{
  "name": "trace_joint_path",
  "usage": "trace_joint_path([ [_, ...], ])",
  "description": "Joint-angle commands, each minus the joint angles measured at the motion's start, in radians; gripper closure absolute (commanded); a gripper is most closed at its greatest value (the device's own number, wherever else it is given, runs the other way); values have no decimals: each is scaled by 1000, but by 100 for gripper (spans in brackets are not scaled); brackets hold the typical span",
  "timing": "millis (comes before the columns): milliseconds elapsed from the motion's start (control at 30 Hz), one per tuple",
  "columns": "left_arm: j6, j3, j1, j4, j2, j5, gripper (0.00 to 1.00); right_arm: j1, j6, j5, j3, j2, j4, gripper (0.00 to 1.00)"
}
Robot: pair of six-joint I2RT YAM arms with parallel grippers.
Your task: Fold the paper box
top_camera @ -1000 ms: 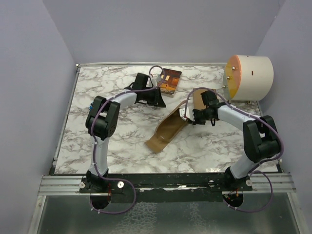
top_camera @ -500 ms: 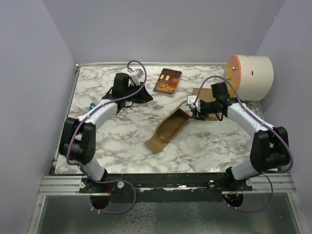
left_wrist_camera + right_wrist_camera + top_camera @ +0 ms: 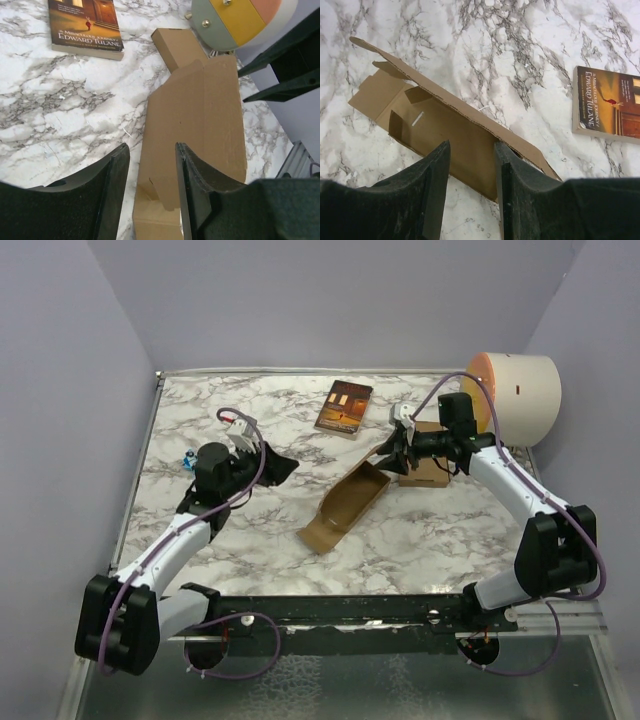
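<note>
The paper box (image 3: 345, 505) is plain brown cardboard lying slantwise in the middle of the table, half folded into a long open trough with flaps at its ends. It also shows in the left wrist view as the paper box (image 3: 200, 115) and in the right wrist view as the paper box (image 3: 435, 125). My left gripper (image 3: 283, 468) hangs to the box's left, well apart from it, and the left gripper (image 3: 151, 146) is open with nothing between its fingers. My right gripper (image 3: 392, 453) hovers just past the box's far end, and the right gripper (image 3: 471, 145) is open and holds nothing.
A dark red-brown book (image 3: 344, 407) lies at the back centre. Another brown carton (image 3: 428, 468) lies under my right arm. A big cream drum (image 3: 512, 398) with a coloured face lies on its side at the back right. A small blue thing (image 3: 188, 458) sits near the left edge.
My right gripper let go of the box's far end, opened and rose. My left arm pulled back from beside the book toward the near left and opened its gripper.
</note>
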Motion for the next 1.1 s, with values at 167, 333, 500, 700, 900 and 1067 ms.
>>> trace_joint_path([
  [167, -88, -166, -2, 264, -151, 128, 46, 1, 259, -20, -3, 34, 184, 59],
  [333, -27, -255, -75, 346, -241, 31, 33, 0, 270, -27, 74, 86, 131, 57],
  [500, 103, -314, -207, 399, -264, -93, 30, -2, 281, -68, 103, 119, 115, 56],
  [700, 179, -384, -268, 432, -281, -243, 29, -2, 293, -71, 107, 140, 121, 56],
  [900, 169, -328, -302, 336, -203, -304, 29, -2, 299, -73, 97, 146, 134, 56],
  [1067, 166, -311, -350, 369, -123, -306, 30, -2, 298, -75, 95, 145, 135, 56],
])
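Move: The box lid's near end tab lies about 7 cm to the left hand's right, 5 cm back and 9 below; from that hand, the near flap flat on the table is some 10 back, 7 right and 20 down. From the right hand, the raised lid's middle is about 8 cm left, 3 back and 4 below, the tray 5 left, 3 back and 17 below, and the flat brown carton 10 ahead, 15 right. One finger of the right hand stays against the lid's upper edge near its far end, its fingers still half open, while that hand eases about 3 cm forward and slightly left, rolling some 10 degrees. The left hand sweeps back about 8 cm and to the right towards the lid's near tab, rising a little and tipping its fingers up as they open wider; then it sinks about 4 cm, edging slightly forward, still clear of the cardboard. ##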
